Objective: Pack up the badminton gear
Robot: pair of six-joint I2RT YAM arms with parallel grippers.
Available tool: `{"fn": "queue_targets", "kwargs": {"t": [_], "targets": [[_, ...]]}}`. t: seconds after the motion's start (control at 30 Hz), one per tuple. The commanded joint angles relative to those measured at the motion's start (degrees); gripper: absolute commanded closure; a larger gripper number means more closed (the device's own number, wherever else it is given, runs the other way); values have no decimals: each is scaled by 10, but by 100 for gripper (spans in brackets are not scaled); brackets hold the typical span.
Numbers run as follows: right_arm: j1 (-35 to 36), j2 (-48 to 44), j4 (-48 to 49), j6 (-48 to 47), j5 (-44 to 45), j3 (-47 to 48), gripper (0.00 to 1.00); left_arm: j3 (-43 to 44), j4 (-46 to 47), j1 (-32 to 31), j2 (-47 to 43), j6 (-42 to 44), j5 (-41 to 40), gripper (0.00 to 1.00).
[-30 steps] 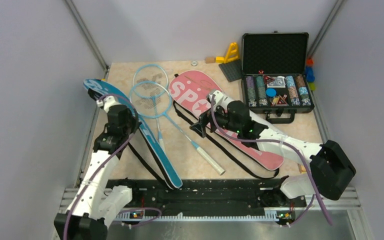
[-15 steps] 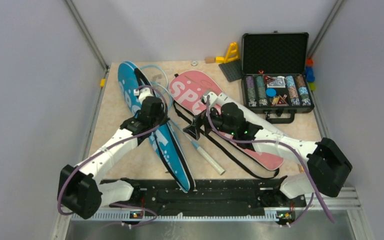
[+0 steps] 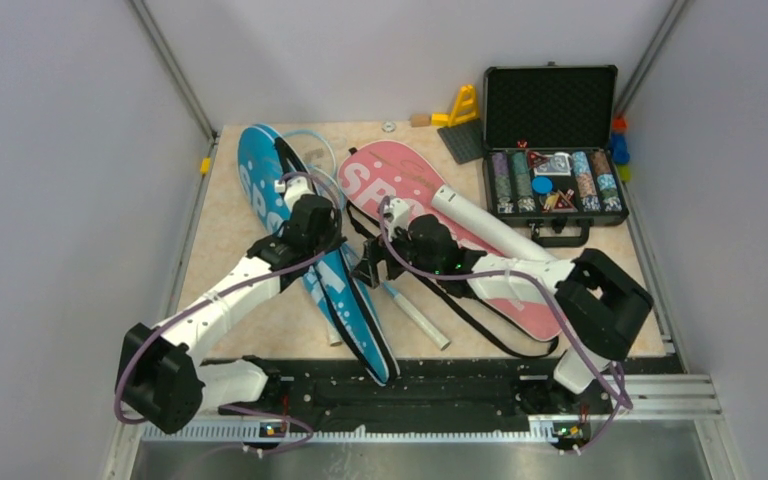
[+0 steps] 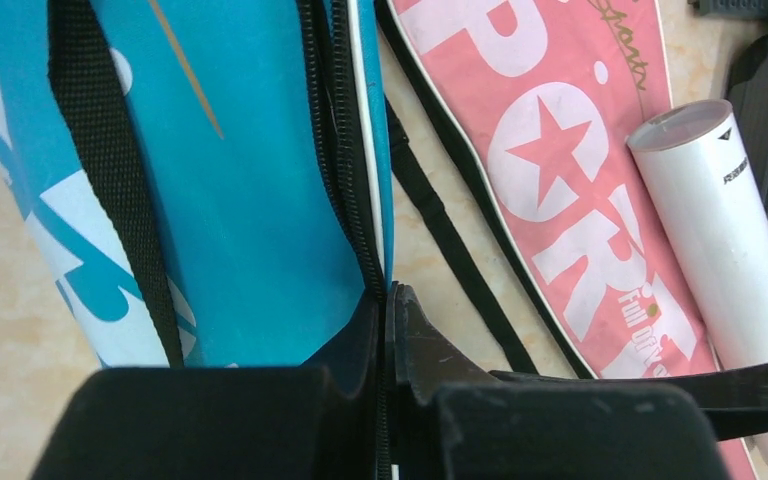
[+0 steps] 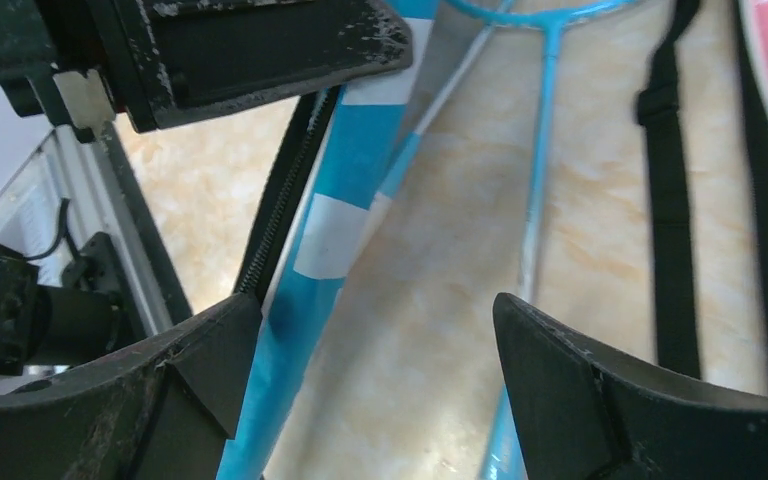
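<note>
The blue SPORT cover (image 3: 312, 262) lies slanted over the two rackets; only part of a light-blue frame (image 3: 312, 138) and a white handle (image 3: 418, 317) show. My left gripper (image 3: 318, 213) is shut on the cover's zip edge (image 4: 385, 300). My right gripper (image 3: 368, 266) is open beside the cover's right edge (image 5: 310, 300), over a racket shaft (image 5: 540, 180). The pink SPORT cover (image 3: 388, 183) lies to the right. The white tube (image 3: 485, 228) rests on it, also in the left wrist view (image 4: 720, 230). No shuttlecock shows.
An open black case of poker chips (image 3: 552, 150) stands at the back right. A yellow toy (image 3: 463, 105) and a grey plate (image 3: 465, 140) sit at the back. Black straps (image 3: 480, 320) trail over the table between the covers. The arms' rail (image 3: 410, 385) runs along the near edge.
My left gripper swung the blue cover from the left edge rightward over the rackets. My right gripper moved left, close to the cover's right edge.
</note>
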Motion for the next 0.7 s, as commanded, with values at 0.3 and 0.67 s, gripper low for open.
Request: {"fn": "queue_targets", "kwargs": {"t": [0.3, 0.67], "targets": [[30, 90, 68, 95, -56, 61, 100, -14, 15, -6, -76, -8, -19, 100], [24, 13, 137, 157, -16, -13, 100, -71, -67, -7, -235, 31, -28, 33]]}}
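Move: Some 4 cm to the right hand's left, 2 cm back and barely lower lies the blue bag's raised zipper edge where its open fingers will shut. The white racket handle lies about 11 cm right and 7 cm back of this hand, the pink bag some 18 cm right and 8 cm ahead, both around 10 cm below. The left fingers already pinch the edge farther up; that grip spot is about 8 cm back, 3 cm right and 3 cm below them. Reaching left and a little back, about 5 cm in all, the right hand brings its open fingers around the blue bag's zipper edge, rolls some 10 degrees, and pinches it shut, then keeps hold. The left hand, still gripping, eases left and back, then opens, lets go of the edge and lifts off up and back. ##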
